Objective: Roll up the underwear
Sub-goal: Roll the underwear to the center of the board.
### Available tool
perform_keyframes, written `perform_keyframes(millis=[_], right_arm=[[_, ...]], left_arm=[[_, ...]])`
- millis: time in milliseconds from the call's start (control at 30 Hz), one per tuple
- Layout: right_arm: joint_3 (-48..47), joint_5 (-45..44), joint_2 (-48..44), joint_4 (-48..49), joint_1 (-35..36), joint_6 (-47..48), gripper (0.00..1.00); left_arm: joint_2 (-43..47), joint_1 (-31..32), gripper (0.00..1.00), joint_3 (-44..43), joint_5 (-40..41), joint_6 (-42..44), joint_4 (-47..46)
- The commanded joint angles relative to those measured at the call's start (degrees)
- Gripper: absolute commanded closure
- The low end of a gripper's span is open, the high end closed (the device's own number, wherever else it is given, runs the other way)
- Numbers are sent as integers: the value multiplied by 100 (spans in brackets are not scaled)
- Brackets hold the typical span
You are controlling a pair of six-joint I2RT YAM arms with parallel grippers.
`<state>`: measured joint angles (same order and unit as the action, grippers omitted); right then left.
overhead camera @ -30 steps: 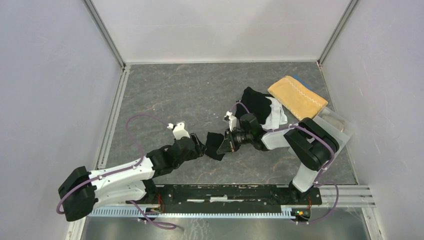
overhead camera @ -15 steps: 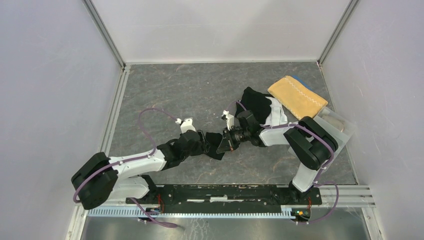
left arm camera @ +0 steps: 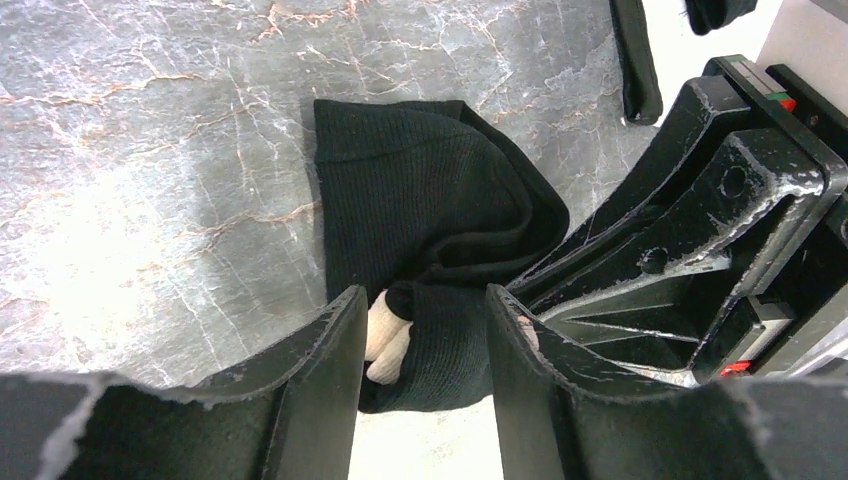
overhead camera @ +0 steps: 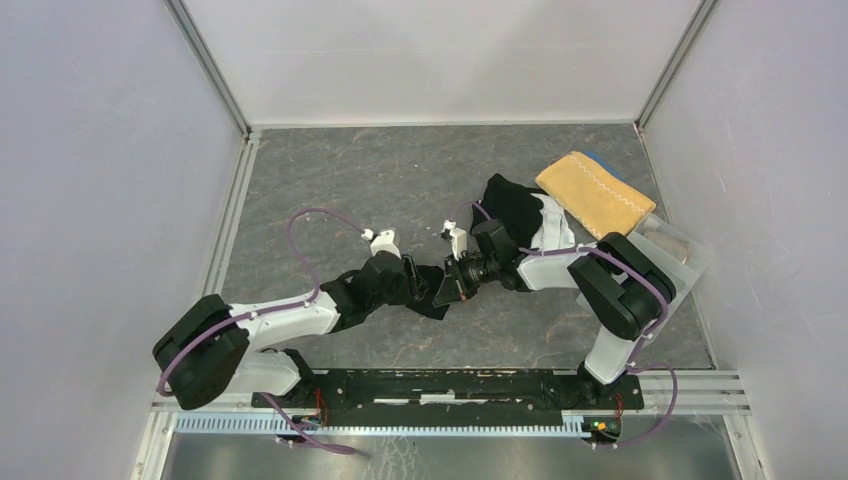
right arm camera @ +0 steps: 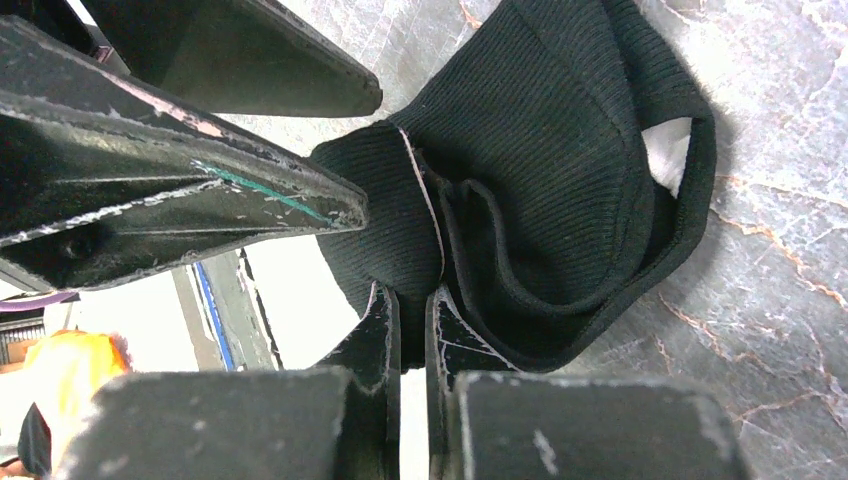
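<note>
A black underwear (overhead camera: pixel 429 292) lies bunched on the grey table between the two arms. My right gripper (overhead camera: pixel 446 287) is shut on one folded edge of it (right arm camera: pixel 413 295); the rest of the black cloth (right arm camera: pixel 560 150) fans out beyond the tips. My left gripper (overhead camera: pixel 414 279) is open, its fingers (left arm camera: pixel 425 300) on either side of a rolled fold of the same underwear (left arm camera: pixel 420 190), where a cream patch (left arm camera: pixel 385 340) shows. The right gripper's body (left arm camera: pixel 700 220) stands close on the right in the left wrist view.
More underwear, black (overhead camera: pixel 510 205) and white (overhead camera: pixel 556 232), lies heaped behind the right arm. A mustard-yellow towel (overhead camera: pixel 596 190) rests at the back right, over a clear plastic tray (overhead camera: pixel 678 246). Enclosure walls stand on three sides.
The left arm has swung forward and right, bringing its gripper onto the black underwear. Its jaws have narrowed slightly. The right gripper has held its grip, shifting little.
</note>
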<state>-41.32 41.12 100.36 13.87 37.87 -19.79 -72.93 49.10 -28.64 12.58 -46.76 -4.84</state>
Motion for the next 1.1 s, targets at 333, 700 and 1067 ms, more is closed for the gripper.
perform_keyframes(millis=[333, 700, 1067], right_arm=[[-69, -632, 177, -463, -7, 309, 89], [-1, -536, -5, -220, -12, 264, 58], [-181, -659, -997, -469, -11, 283, 46]], left_arm=[[-334, -24, 63, 26, -237, 177, -217], [-367, -23, 95, 92, -203, 116, -166], [-350, -23, 98, 155, -177, 97, -166]])
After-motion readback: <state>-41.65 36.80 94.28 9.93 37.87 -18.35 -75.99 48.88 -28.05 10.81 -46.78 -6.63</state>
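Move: The left hand stands with its parted fingers about the left part of the underwear's rolled near edge; the middle of that roll is about 2 cm to its right, 1 cm back and 3 cm below. The flat remainder lies roughly 3 cm ahead, 2 cm to the right and 4 cm down, and the black garment about 17 cm ahead and 19 cm right. From the right hand, still pinching the roll's right part, the roll's middle is some 2 cm left and 1 cm ahead at its own height. The left hand sinks about 1.5 cm onto the left part of the underwear's rolled edge and closes its half-open fingers until they pinch the cloth, its slant towards forward-right hardly changing. As the left grip shuts, the right fingers, pinching at first, open to about half while that hand stays low beside it, then the right hand rises some 2.5 cm with a slight drift forward, coming free of the roll's right part. ##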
